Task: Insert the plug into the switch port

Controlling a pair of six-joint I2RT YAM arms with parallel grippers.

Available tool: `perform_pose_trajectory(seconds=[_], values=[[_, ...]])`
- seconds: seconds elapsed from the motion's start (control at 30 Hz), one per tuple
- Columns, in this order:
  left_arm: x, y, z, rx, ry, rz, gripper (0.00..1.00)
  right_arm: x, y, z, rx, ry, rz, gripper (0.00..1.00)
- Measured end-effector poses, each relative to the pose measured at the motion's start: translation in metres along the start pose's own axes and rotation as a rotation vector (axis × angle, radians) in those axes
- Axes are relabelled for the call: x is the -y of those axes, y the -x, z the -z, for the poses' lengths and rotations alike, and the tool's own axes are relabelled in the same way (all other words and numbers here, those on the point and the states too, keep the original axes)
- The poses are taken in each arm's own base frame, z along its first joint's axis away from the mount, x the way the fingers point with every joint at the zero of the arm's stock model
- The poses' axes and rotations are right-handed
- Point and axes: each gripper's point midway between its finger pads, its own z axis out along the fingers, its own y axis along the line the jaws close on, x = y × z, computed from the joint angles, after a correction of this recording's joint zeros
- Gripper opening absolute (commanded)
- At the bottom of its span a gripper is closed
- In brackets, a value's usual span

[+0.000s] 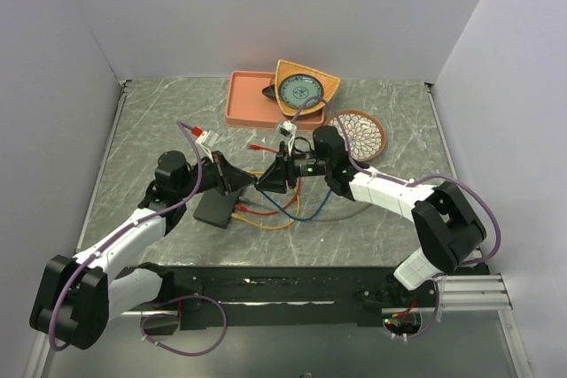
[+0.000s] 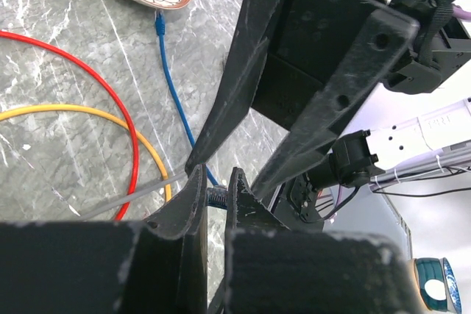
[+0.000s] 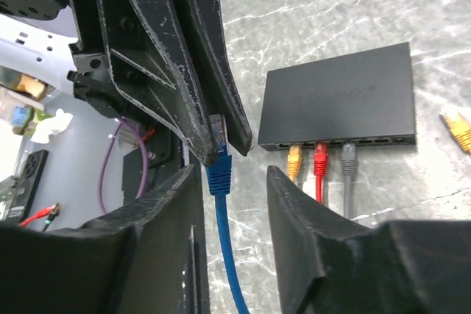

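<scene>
The blue plug (image 3: 218,137) on its blue cable (image 3: 224,240) is pinched at the tips of my left gripper (image 3: 227,148), which reaches in from the side, shut on it. The right gripper (image 3: 232,174) is open, its fingers (image 3: 294,204) either side of the cable just below the plug and not touching it. In the left wrist view the plug (image 2: 215,196) shows between the shut left fingers (image 2: 184,204). The black switch (image 3: 346,101) lies flat beyond, with yellow, red and grey plugs in its port row. From above, both grippers meet right of the switch (image 1: 217,210).
A salmon-pink tray (image 1: 244,104) and an orange triangular dish (image 1: 306,88) stand at the back. A round patterned plate (image 1: 357,135) lies right of them. Red, orange and blue cables (image 1: 266,217) loop on the marble table beside the switch. Walls enclose three sides.
</scene>
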Motion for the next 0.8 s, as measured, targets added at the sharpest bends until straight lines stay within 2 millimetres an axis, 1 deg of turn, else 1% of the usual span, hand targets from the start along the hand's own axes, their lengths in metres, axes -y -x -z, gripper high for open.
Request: perform_pose_trajectory(seconds=[0.03, 0.1, 0.27, 0.3, 0.33, 0.37, 0.4, 0.43, 0.5, 0.53, 0.57, 0.63, 0.7, 0.73, 0.8], values=[[0.0, 0.0, 0.0, 0.0, -0.001, -0.001, 0.01, 0.0, -0.001, 0.0, -0.004, 0.004, -0.002, 0.43], [0.001, 0.0, 0.0, 0.0, -0.003, -0.003, 0.01, 0.0, -0.004, -0.001, -0.015, 0.015, -0.013, 0.41], [0.001, 0.001, 0.0, 0.005, 0.0, -0.007, 0.01, -0.002, -0.005, -0.004, -0.032, 0.046, -0.027, 0.24], [0.001, 0.001, 0.0, 0.007, 0.003, -0.007, 0.01, -0.004, -0.005, -0.004, -0.034, 0.056, -0.03, 0.17], [0.001, 0.001, 0.0, 0.007, 0.003, -0.008, 0.01, -0.004, -0.005, -0.004, -0.035, 0.059, -0.03, 0.06], [0.001, 0.001, 0.0, 0.006, 0.002, -0.007, 0.01, -0.005, -0.005, -0.004, -0.036, 0.061, -0.03, 0.02], [0.001, 0.001, 0.0, 0.007, 0.002, -0.008, 0.01, -0.005, -0.005, -0.004, -0.037, 0.063, -0.03, 0.0], [0.001, 0.001, 0.0, 0.006, 0.002, -0.007, 0.02, -0.005, -0.005, -0.004, -0.038, 0.065, -0.031, 0.0], [0.001, 0.001, 0.0, 0.006, 0.002, -0.008, 0.07, -0.005, -0.006, -0.004, -0.042, 0.066, -0.034, 0.0], [0.001, 0.001, 0.0, 0.006, 0.001, -0.008, 0.07, -0.005, -0.006, -0.004, -0.042, 0.066, -0.035, 0.0], [0.001, 0.001, 0.0, 0.006, 0.001, -0.008, 0.12, -0.005, -0.006, -0.004, -0.042, 0.065, -0.034, 0.0], [0.001, 0.001, 0.0, 0.006, 0.002, -0.007, 0.24, -0.005, -0.006, -0.004, -0.044, 0.063, -0.032, 0.0], [-0.001, 0.001, 0.0, 0.007, 0.009, -0.008, 0.38, -0.004, -0.007, -0.004, -0.045, 0.059, -0.025, 0.0], [-0.001, 0.001, 0.0, 0.008, 0.013, -0.007, 0.48, -0.002, -0.007, -0.004, -0.046, 0.052, -0.021, 0.0], [-0.003, 0.001, 0.0, 0.007, 0.023, -0.016, 0.57, 0.003, -0.011, -0.004, -0.058, 0.021, -0.022, 0.0]])
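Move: The blue plug, still held in the left fingertips, lies between the open right fingers, about 1 cm back and 1 cm left of the right hand point; it is about 1 cm right of the left hand point, level in depth. From the right hand, the switch sits roughly 12 cm left, 3 cm ahead and 15 cm below; the red plug in its port is some 6 cm left, 2 cm ahead, equally low. Easing back, then down about 1 cm, right fingers pinch the plug's blue boot; left fingers let go. ##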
